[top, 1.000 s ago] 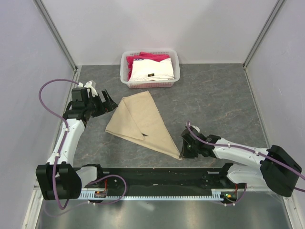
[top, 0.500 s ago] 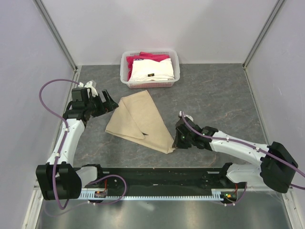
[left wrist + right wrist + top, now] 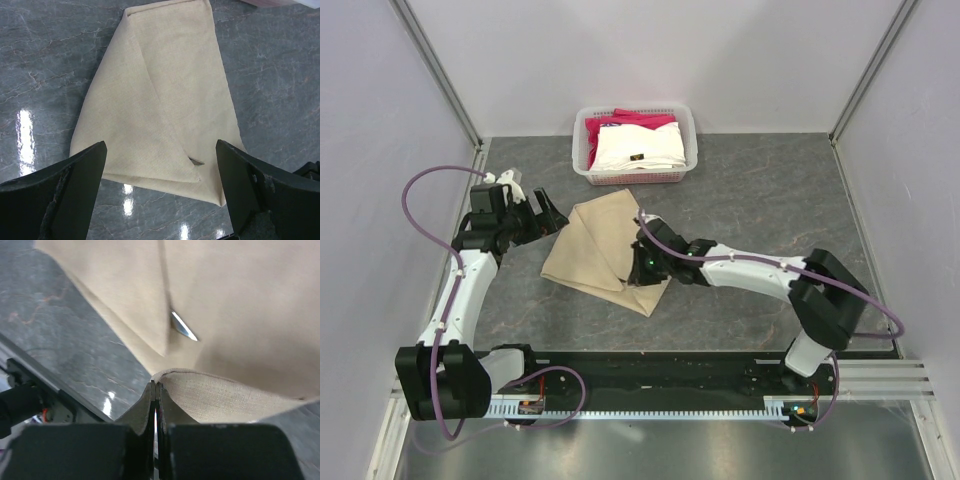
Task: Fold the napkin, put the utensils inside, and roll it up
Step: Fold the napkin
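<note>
The tan napkin (image 3: 603,238) lies folded on the grey tabletop, and a flap crosses it in the left wrist view (image 3: 160,85). My right gripper (image 3: 643,264) is shut on the napkin's lifted near corner, and the hem is pinched between its fingers (image 3: 156,385). Only the silver pointed tip of the knife (image 3: 196,161) pokes out from under a fold, and the same knife tip (image 3: 183,326) shows in the right wrist view. The handle is hidden under the cloth. My left gripper (image 3: 548,214) hovers open at the napkin's left edge, its jaws (image 3: 160,146) wide apart and empty.
A white basket (image 3: 582,152) stands at the back, just beyond the napkin. It holds a white folded cloth (image 3: 638,148) and a pink-red one (image 3: 632,120). Walls close in the left, right and back sides. The black base rail (image 3: 650,365) runs along the near edge.
My right gripper closed on the napkin's near-right corner and carried it up and to the left over the cloth, shortening the long point. The left arm stayed where it was.
</note>
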`<state>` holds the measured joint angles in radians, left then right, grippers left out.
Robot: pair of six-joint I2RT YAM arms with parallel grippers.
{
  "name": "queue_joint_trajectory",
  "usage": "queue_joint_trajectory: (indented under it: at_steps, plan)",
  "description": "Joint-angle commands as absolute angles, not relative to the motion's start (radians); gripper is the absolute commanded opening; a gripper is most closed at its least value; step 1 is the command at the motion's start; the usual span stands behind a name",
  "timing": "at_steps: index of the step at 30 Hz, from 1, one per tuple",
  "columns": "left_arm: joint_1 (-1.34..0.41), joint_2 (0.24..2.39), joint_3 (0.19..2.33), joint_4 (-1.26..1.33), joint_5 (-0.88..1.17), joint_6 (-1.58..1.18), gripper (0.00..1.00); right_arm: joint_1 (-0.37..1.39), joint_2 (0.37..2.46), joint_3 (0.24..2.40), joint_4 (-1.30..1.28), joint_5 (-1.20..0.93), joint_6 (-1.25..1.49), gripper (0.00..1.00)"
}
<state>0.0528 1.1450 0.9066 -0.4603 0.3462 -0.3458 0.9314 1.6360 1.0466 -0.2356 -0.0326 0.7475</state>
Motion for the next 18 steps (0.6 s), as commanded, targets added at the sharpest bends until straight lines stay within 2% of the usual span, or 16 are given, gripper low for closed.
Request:
queue_joint_trajectory:
  at_steps: [1,8,18]
  plan:
    - [0.058,1.120,0.897,-0.423,0.350,-0.342,0.97,0.966,1.738,1.192,-0.080,-0.113,0.693,0.00]
    - [0.057,1.118,0.896,-0.423,0.341,-0.342,0.98,0.996,1.879,1.370,-0.032,-0.173,0.675,0.00]
    - [0.060,1.118,0.897,-0.425,0.333,-0.342,0.98,1.012,1.960,1.457,0.043,-0.202,0.681,0.00]
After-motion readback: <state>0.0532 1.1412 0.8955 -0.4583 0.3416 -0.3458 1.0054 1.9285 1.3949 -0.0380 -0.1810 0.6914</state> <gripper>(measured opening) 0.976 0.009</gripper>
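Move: The right hand holds the napkin's right corner about 7 cm above the table. The folded flap it is taken towards has its middle some 12 cm to the left and 9 cm farther out. The knife's bare tip shows roughly 3 cm left and 2 cm ahead; the napkin's left corner is about 22 cm left, 5 cm ahead. The flap's middle is some 5 cm behind and 4 cm right of the left hand, well below. Still pinching the napkin corner, the right hand sweeps about 13 cm left over the flap, rising some 4 cm. ##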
